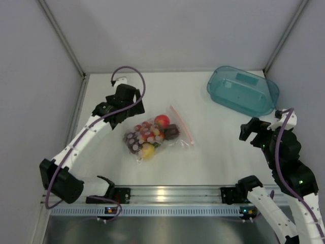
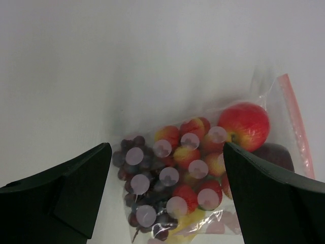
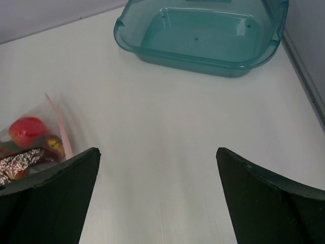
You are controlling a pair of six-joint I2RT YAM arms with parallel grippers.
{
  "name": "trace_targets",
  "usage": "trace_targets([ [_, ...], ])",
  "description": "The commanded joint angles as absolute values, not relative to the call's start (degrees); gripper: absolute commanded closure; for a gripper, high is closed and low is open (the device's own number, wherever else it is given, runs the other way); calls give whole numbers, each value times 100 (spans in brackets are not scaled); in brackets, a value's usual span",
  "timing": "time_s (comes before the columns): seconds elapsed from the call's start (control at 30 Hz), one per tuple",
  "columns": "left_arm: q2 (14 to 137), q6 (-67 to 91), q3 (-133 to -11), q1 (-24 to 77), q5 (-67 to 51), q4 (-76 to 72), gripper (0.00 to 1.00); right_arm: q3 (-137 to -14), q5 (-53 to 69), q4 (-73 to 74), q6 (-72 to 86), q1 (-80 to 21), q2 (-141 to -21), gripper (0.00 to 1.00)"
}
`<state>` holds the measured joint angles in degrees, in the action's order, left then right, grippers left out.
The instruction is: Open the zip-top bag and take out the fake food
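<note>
The zip-top bag (image 1: 175,138) lies flat mid-table, its pink zip strip (image 1: 182,126) along the right edge. Inside is the fake food: a red apple (image 1: 162,121), a yellow lemon (image 1: 147,150), dark grapes (image 1: 133,140) and small red berries. My left gripper (image 1: 123,116) hovers open just left of the bag. In the left wrist view its black fingers (image 2: 76,188) straddle the grapes (image 2: 142,173) and berries from above, touching nothing; the apple (image 2: 244,126) and zip strip (image 2: 297,127) lie beyond. My right gripper (image 1: 251,129) is open and empty, well to the right of the bag (image 3: 30,137).
A teal translucent tub (image 1: 228,101) sits empty at the back right, seen ahead of the right gripper with its rim (image 3: 203,63) facing me. Grey walls close the back and sides. A metal rail runs along the near edge.
</note>
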<state>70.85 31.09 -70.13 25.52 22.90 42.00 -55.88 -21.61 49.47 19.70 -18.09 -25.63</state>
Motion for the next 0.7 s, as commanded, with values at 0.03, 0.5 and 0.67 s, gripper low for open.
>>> trace_targets([
  [0.03,8328,3041,-8004,3398,3161,4358,3,-5555,-1925,5045,2092,-1749,-2470,1],
  [0.5,11530,2795,-10380,4966,4342,5142,3,-5326,-1442,5036,2127,-1749,-2364,1],
  [0.67,12198,2725,-11187,5299,4553,5247,2,-5274,-1292,5080,2083,-1749,-2329,1],
])
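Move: The middle of the bag's zip strip lies about 22 cm to the left hand's right, 3 cm ahead and 20 cm below. At that level, the red apple is 4 cm ahead and 15 cm right of the hand, the dark plum 1 cm back and 19 cm right. From the right hand, the strip's middle lies some 15 cm ahead, 24 cm left and 26 cm below. Open left hand sweeps roughly 20 cm right, 10 down towards the zip strip, rolling 30 degrees; right sinks slightly. ##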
